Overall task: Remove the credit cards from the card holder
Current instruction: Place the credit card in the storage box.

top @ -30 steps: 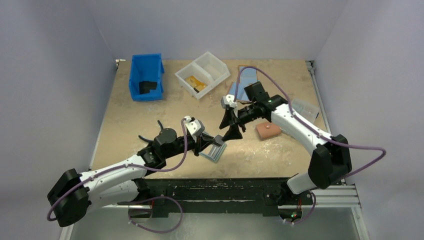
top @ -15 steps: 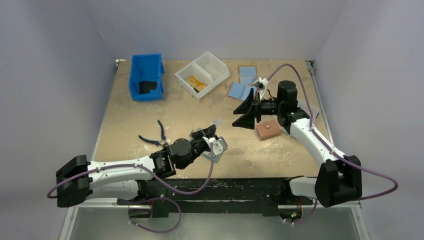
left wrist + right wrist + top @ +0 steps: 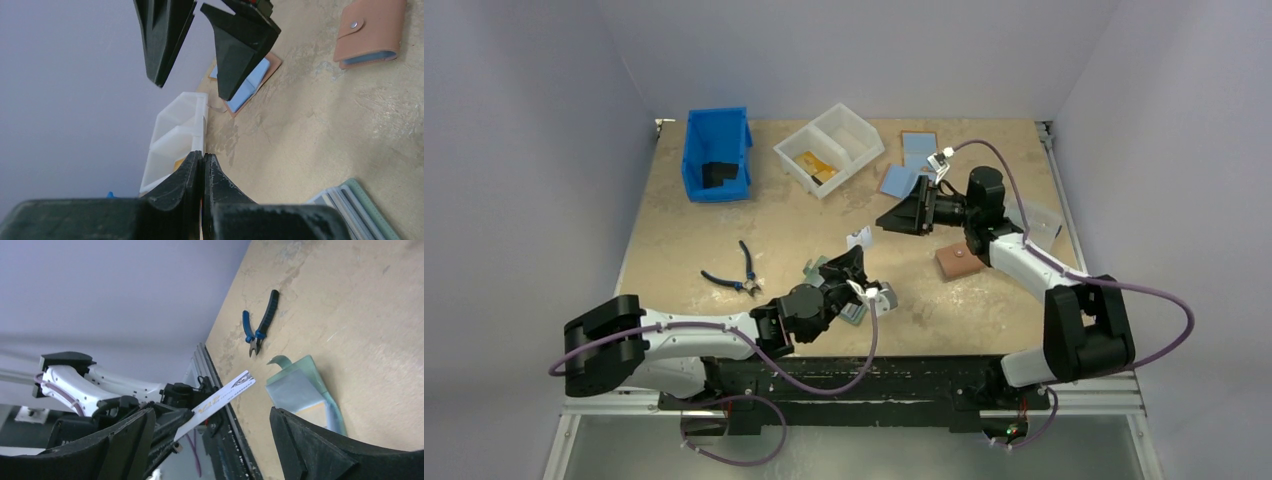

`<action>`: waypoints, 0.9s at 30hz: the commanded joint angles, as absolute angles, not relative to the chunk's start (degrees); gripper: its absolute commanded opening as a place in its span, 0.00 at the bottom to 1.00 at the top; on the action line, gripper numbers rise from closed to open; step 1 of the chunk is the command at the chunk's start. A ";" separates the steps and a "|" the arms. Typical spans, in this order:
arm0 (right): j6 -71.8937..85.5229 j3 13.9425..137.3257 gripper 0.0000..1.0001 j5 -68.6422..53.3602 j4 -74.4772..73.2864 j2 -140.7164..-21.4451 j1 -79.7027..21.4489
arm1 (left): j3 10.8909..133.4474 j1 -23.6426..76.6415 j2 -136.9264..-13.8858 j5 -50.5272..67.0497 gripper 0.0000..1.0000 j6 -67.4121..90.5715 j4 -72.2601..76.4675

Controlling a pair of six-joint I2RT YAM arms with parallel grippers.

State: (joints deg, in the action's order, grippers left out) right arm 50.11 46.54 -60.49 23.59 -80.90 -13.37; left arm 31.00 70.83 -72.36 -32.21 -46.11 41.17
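Note:
My left gripper (image 3: pixel 852 262) is shut on a white credit card (image 3: pixel 859 238) with gold lettering and holds it up above the table. The card (image 3: pixel 220 399) sticks out slanted from those black fingers. In the left wrist view the left gripper (image 3: pixel 202 159) has its jaws pressed together, with the card only a thin edge between them. The teal card holder (image 3: pixel 867 300) lies open on the table just below, its clear sleeves (image 3: pixel 295 390) showing. My right gripper (image 3: pixel 900 215) is wide open, faces the card from the right and touches nothing. The card lies just beyond its fingertips (image 3: pixel 125 440).
A white divided tray (image 3: pixel 852 130) at the back holds a tan-orange card (image 3: pixel 814 163). A blue bin (image 3: pixel 716 130) stands at the back left. Blue-handled pliers (image 3: pixel 736 270) lie to the left. A salmon-pink wallet (image 3: pixel 960 261) and light-blue wallets (image 3: pixel 909 165) lie near the right arm.
The left gripper has come up off the card holder with the white card in it and shifted right. The right gripper has opened wide and moved toward the back of the table.

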 commanded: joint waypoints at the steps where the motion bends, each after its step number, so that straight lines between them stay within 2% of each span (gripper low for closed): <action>1: 55.47 46.74 0.92 -58.37 24.65 -82.69 -16.51 | 33.02 71.75 -73.99 -32.49 0.00 -47.02 45.92; 5: 56.26 47.22 0.85 -59.07 24.29 -84.54 -18.99 | 33.81 72.19 -75.30 -31.96 0.00 -46.95 45.85; 7: 56.91 47.20 0.75 -59.71 25.27 -84.97 -19.80 | 34.20 72.31 -75.69 -31.74 0.00 -46.66 45.22; 9: 57.25 47.22 0.57 -60.28 26.03 -85.18 -19.85 | 34.29 72.33 -75.93 -31.79 0.00 -46.35 44.71; 12: 57.28 46.87 0.19 -60.45 28.11 -84.97 -19.71 | 34.04 72.33 -75.59 -31.30 0.00 -44.51 43.77; 13: 56.93 46.69 0.06 -60.39 28.43 -84.91 -19.65 | 34.03 72.33 -75.28 -30.83 0.04 -43.41 43.04; 14: 56.47 46.66 0.00 -60.44 28.50 -84.91 -19.50 | 34.02 72.33 -74.80 -30.01 0.17 -41.76 41.95; 17: 55.18 46.56 0.00 -60.07 29.22 -84.45 -18.43 | 34.10 72.27 -71.76 -25.35 0.60 -33.51 35.66; 18: 54.38 46.54 0.00 -60.10 29.63 -84.32 -18.13 | 34.45 72.20 -70.46 -23.55 0.66 -30.33 33.06; 21: 47.69 47.63 0.00 -58.56 28.35 -83.65 -17.83 | 36.90 69.61 -66.23 -16.54 0.75 -18.22 23.16; 25: 17.02 57.93 0.00 -47.94 6.95 -84.01 -17.97 | 42.34 56.14 -61.24 -4.28 0.83 0.29 9.21; 27: 6.95 62.71 0.00 -40.78 1.46 -85.40 -18.36 | 45.52 49.38 -60.79 -1.32 0.89 5.86 3.23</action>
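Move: The left hand holds the credit card by its near end. The right gripper's open fingers are about 6 cm ahead of that hand and 4 cm to its right, roughly level. From the right hand the card lies some 5 cm left, 3 cm back and 2 cm lower. The white box is about 16 cm ahead and 10 cm left of the right hand, the green card holder 15 cm back and 7 cm left, the brown wallet 8 cm back and 18 cm right, all nearly 20 cm below. The right fingers shut on the far end of the credit card after that hand slides about 4 cm left, with 2 cm back and down; the left hand, easing 2 cm right and slightly down, then opens and lets go. The left hand draws back 2 cm, then swings forward, left and up as its wrist tips down some 25 degrees, while the right takes the card about 4 cm forward. ##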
